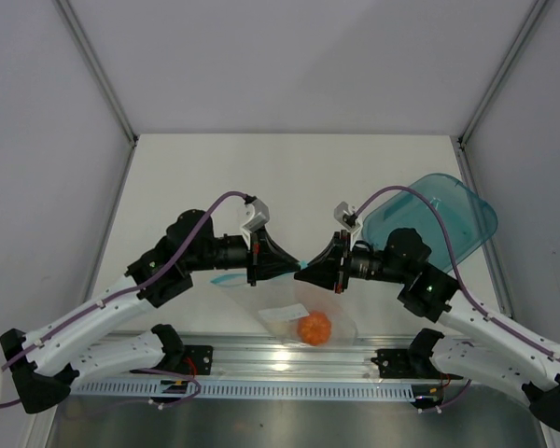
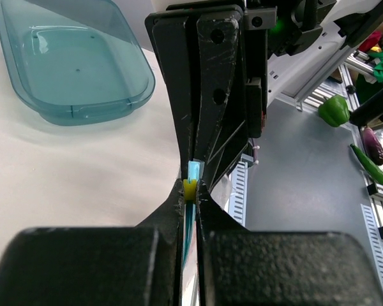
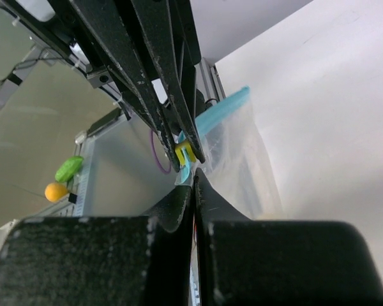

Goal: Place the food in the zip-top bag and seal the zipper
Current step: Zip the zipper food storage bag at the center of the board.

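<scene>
The clear zip-top bag (image 1: 303,313) hangs from my grippers over the table's near edge between my arms, with the orange-red food (image 1: 314,329) inside it. Both grippers meet tip to tip above the bag's upper corner. My left gripper (image 1: 292,267) (image 2: 190,186) is shut on the zipper (image 2: 193,171), its yellow end (image 2: 189,189) pinched between the tips. My right gripper (image 1: 305,272) (image 3: 193,183) is shut on the bag's edge just below that yellow piece (image 3: 184,152). From there the teal zipper (image 3: 222,109) and the crinkly bag (image 3: 242,162) run away from the right wrist camera.
A translucent teal container (image 1: 429,219) (image 2: 70,64) lies at the right, behind my right arm. A metal rail (image 1: 280,359) runs along the near edge. Toy vegetables (image 2: 334,109) (image 3: 68,169) lie off the table.
</scene>
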`<action>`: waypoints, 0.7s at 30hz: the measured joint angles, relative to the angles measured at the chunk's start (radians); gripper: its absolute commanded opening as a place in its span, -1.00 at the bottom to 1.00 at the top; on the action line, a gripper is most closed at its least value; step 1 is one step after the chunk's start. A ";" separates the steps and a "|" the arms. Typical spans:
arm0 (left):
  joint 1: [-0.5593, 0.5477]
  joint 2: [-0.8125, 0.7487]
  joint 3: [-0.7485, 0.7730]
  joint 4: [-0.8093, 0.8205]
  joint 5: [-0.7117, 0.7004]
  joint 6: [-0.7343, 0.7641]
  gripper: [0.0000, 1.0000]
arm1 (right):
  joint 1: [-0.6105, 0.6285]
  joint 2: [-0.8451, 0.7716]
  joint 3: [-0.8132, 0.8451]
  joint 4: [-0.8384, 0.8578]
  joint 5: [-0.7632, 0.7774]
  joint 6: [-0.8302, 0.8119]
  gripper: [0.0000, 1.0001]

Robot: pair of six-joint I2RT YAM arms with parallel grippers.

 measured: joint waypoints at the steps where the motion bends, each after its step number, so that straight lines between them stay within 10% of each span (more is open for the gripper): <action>1: 0.000 -0.002 0.000 -0.003 -0.002 0.000 -0.99 | 0.000 -0.003 -0.009 0.019 0.004 0.015 -1.00; 11: 0.006 -0.051 -0.016 -0.030 -0.017 0.000 -0.99 | -0.010 0.039 -0.040 0.110 -0.020 0.095 -0.98; 16: 0.013 -0.058 -0.016 -0.045 -0.010 -0.001 -0.99 | -0.008 0.093 -0.022 0.069 -0.055 0.045 -0.42; 21: 0.016 -0.058 -0.016 -0.045 0.009 -0.001 -0.99 | -0.005 0.093 0.016 -0.020 -0.076 -0.039 -0.44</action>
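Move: The left fingers already pinch the yellow zipper slider. From them the bag's free zip end lies about 20 cm to the left, 3 cm farther out and some 5 cm lower. The orange food in the bag hangs about 15 cm below, about 3 cm back and 3 cm to the right. The shut right fingers grip the zip's near end, with the slider about 2 cm to their left, level in depth and height. Downward by roughly 2.5 cm and about 1 cm to the left goes the right hand, after a near-still start, its fingers opening to nearly a third and letting go of the zip's near end, so that the bag film ends up between the parted tips. The left hand keeps its pinch on the yellow slider and draws it just over 1 cm to the left. ##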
